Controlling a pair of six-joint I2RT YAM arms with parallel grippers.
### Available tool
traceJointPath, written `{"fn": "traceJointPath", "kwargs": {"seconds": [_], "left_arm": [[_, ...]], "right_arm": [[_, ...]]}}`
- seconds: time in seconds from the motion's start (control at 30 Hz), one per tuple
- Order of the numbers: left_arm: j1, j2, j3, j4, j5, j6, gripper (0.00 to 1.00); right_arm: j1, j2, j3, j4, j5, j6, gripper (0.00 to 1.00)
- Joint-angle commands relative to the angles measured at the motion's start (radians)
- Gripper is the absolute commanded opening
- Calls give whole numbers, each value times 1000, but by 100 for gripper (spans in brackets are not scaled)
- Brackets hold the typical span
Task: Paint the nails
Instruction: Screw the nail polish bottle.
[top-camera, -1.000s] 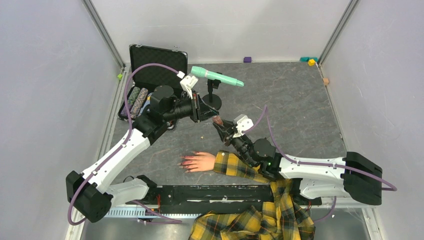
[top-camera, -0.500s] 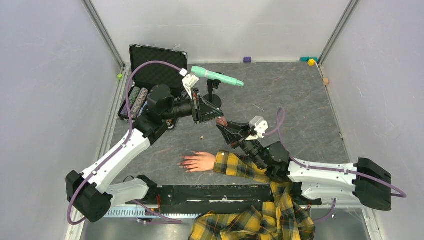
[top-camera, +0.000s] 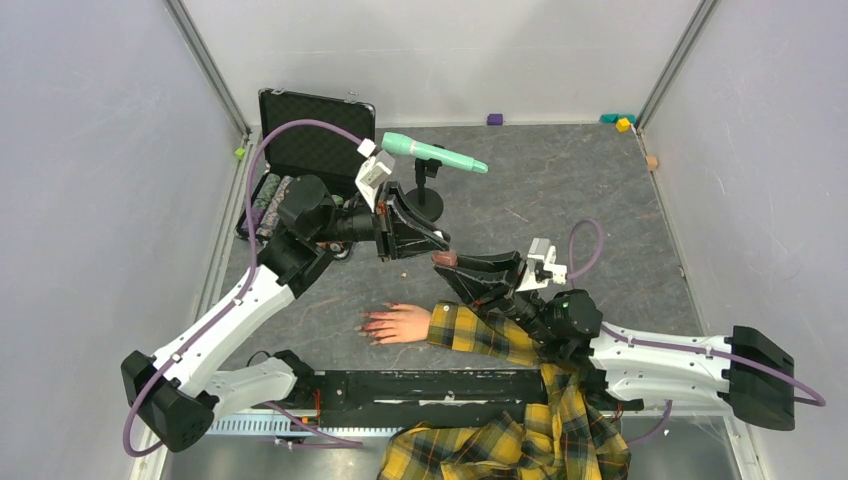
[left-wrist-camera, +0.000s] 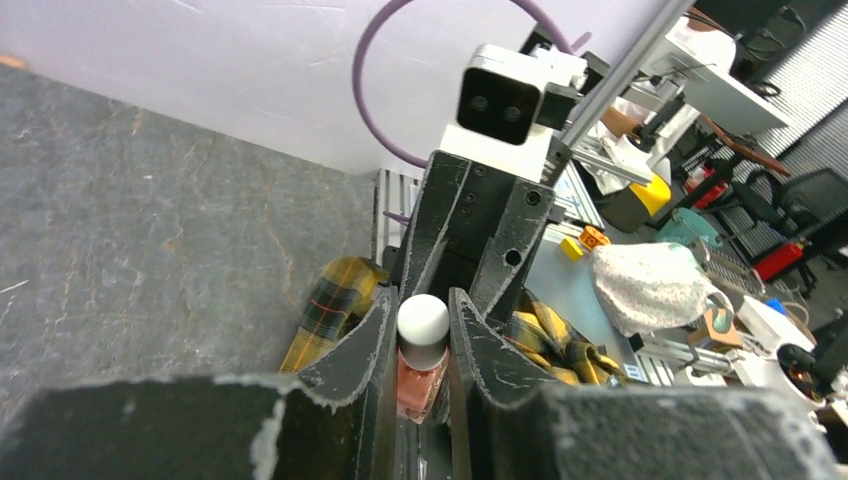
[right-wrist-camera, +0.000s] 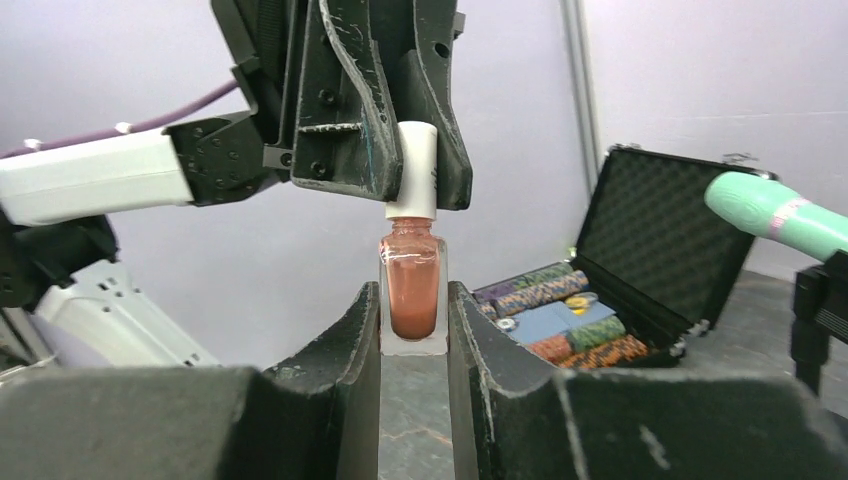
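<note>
The mannequin hand (top-camera: 402, 322) lies palm down near the front edge, its red-pink nails (top-camera: 370, 325) pointing left, its yellow plaid sleeve (top-camera: 482, 335) running under my right arm. My right gripper (top-camera: 452, 268) is shut on the glass body of a small polish bottle (right-wrist-camera: 412, 290), held upright in the air above and right of the hand. My left gripper (top-camera: 438, 248) comes from the left and is shut on the bottle's white cap (left-wrist-camera: 423, 318); the cap also shows in the right wrist view (right-wrist-camera: 416, 170) between the left fingers (right-wrist-camera: 345, 100).
An open black case (top-camera: 305, 135) with rolls of poker chips (right-wrist-camera: 560, 320) sits at the back left. A mint-green wand on a black stand (top-camera: 432, 155) stands behind the grippers. Small coloured blocks (top-camera: 622, 123) lie at the back wall. Plaid cloth (top-camera: 500, 450) hangs over the front edge.
My right arm has moved up and turned, raising and levelling the bottle. My left gripper has followed upward and stayed closed on the cap. The mannequin hand has not moved.
</note>
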Motion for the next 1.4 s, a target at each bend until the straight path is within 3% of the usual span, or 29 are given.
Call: {"fn": "traceJointPath", "kwargs": {"seconds": [0.0, 0.57, 0.63, 0.67, 0.77, 0.83, 0.87, 1.07, 1.37], "left_arm": [[-35, -1, 20, -24, 171, 5, 2], [-65, 8, 62, -214, 227, 183, 4], [-64, 2, 72, -259, 203, 213, 13], [-64, -1, 77, -283, 188, 230, 22], [-61, -12, 91, -357, 102, 296, 55], [-53, -19, 106, -417, 28, 352, 90], [-45, -23, 108, -434, -20, 373, 99], [37, -31, 102, -436, -100, 409, 100], [144, -96, 9, -231, -107, 281, 100]], "right_arm": [[-15, -32, 26, 149, -79, 92, 0], [-90, 15, 74, 220, -262, 305, 0], [-90, 23, 80, 198, -258, 283, 0], [-90, 24, 82, 190, -255, 272, 0], [-90, 25, 79, 171, -251, 234, 0], [-90, 19, 84, 137, -250, 184, 0], [-91, 17, 91, 100, -244, 149, 0], [-91, 19, 172, -137, -132, -7, 0], [-90, -27, 143, -205, 4, -103, 0]]}}
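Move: The nail polish bottle, held in my right fingers, sits about 4 cm below my left hand, some 1 cm back and 1 cm to its right. The green microphone is roughly 23 cm ahead of that hand, 1 cm left and 12 cm lower. The false hand lies on the table, about level with it, 9 cm left and 30 cm down. From my right hand, the white cap in my left fingers is about 4 cm above, 1 cm ahead and 1 cm left. Still gripping cap and bottle, I draw both hands back about 3 cm while twisting them against each other, left some 10 degrees clockwise, right 15 or so counter-clockwise. Then my left fingers open wide and let go of the cap; that hand dips about 5 cm, tipping down, and swings forward and left clear of it. My right hand lifts the bottle slightly and carries it forward about 5 cm, turning back. ##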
